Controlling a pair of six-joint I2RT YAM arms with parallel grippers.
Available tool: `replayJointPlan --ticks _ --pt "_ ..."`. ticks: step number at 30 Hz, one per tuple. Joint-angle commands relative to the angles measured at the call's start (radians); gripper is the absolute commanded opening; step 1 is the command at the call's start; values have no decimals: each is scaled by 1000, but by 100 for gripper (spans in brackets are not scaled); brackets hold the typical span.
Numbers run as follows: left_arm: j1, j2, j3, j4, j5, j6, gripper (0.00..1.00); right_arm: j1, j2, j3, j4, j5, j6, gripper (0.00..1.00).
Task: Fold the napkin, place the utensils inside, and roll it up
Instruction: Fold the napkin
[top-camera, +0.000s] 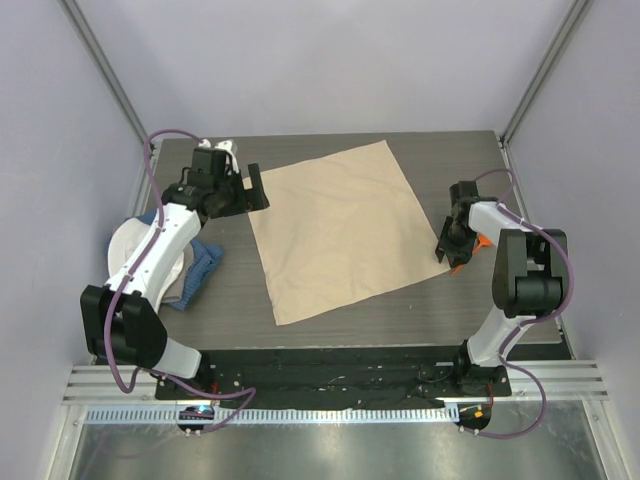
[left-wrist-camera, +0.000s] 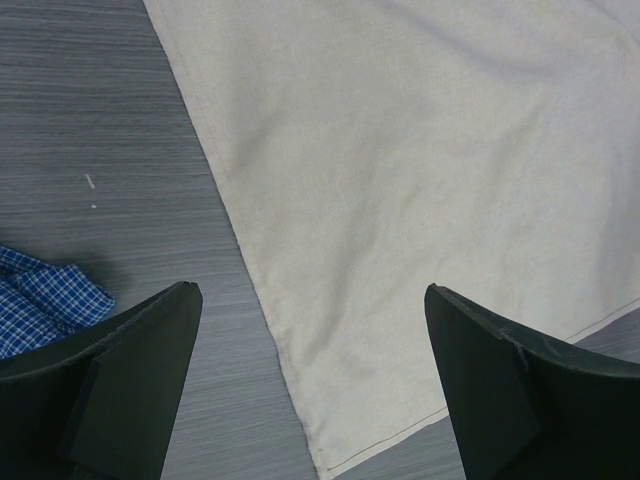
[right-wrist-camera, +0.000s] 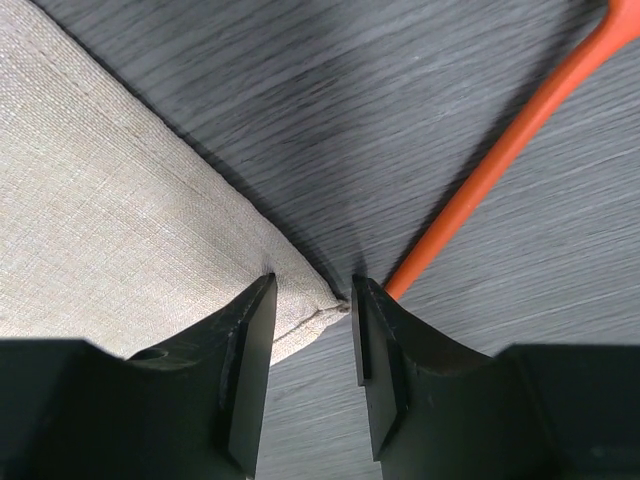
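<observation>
The beige napkin lies flat and unfolded, set like a diamond on the dark table. My left gripper hovers wide open over the napkin's left corner, nothing between its fingers. My right gripper is down at the napkin's right corner. In the right wrist view its jaws are narrowed but still apart, straddling the corner tip of the cloth. An orange utensil lies on the table just right of that gripper, partly hidden by it in the top view.
A blue checked cloth lies crumpled at the left, beside a white object under my left arm; it also shows in the left wrist view. The table's right edge runs close behind the right arm.
</observation>
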Motion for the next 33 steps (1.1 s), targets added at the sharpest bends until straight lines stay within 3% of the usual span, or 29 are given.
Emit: replayJointPlan --ticks 1,6,19,27,33 --pt "1 -27 0 19 21 0 100 -3 1 -17 23 2 -11 42" --pt "1 -27 -1 22 27 -2 100 -3 13 -39 29 -6 -11 36" --pt "1 -27 -3 23 34 -5 100 -3 -40 6 -22 -116 -71 1" --pt "1 -20 -3 26 54 -9 100 28 -73 122 -63 -266 -79 1" --pt "1 -20 -6 31 57 -9 100 166 4 253 -2 -323 -16 1"
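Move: The napkin's near right corner lies right at the right fingertips, practically between the half-open fingers and under 1 cm below them. The orange utensil's middle is about 6 cm to the right and 3 cm ahead, on the table too. The napkin's middle lies roughly 32 cm left and 14 cm ahead. From the idle left hand that corner is about 50 cm right, 8 cm back and 19 cm down. Right hand pinches the napkin's corner shut, then carries it about 7 cm left, rising 5 and edging forward. ##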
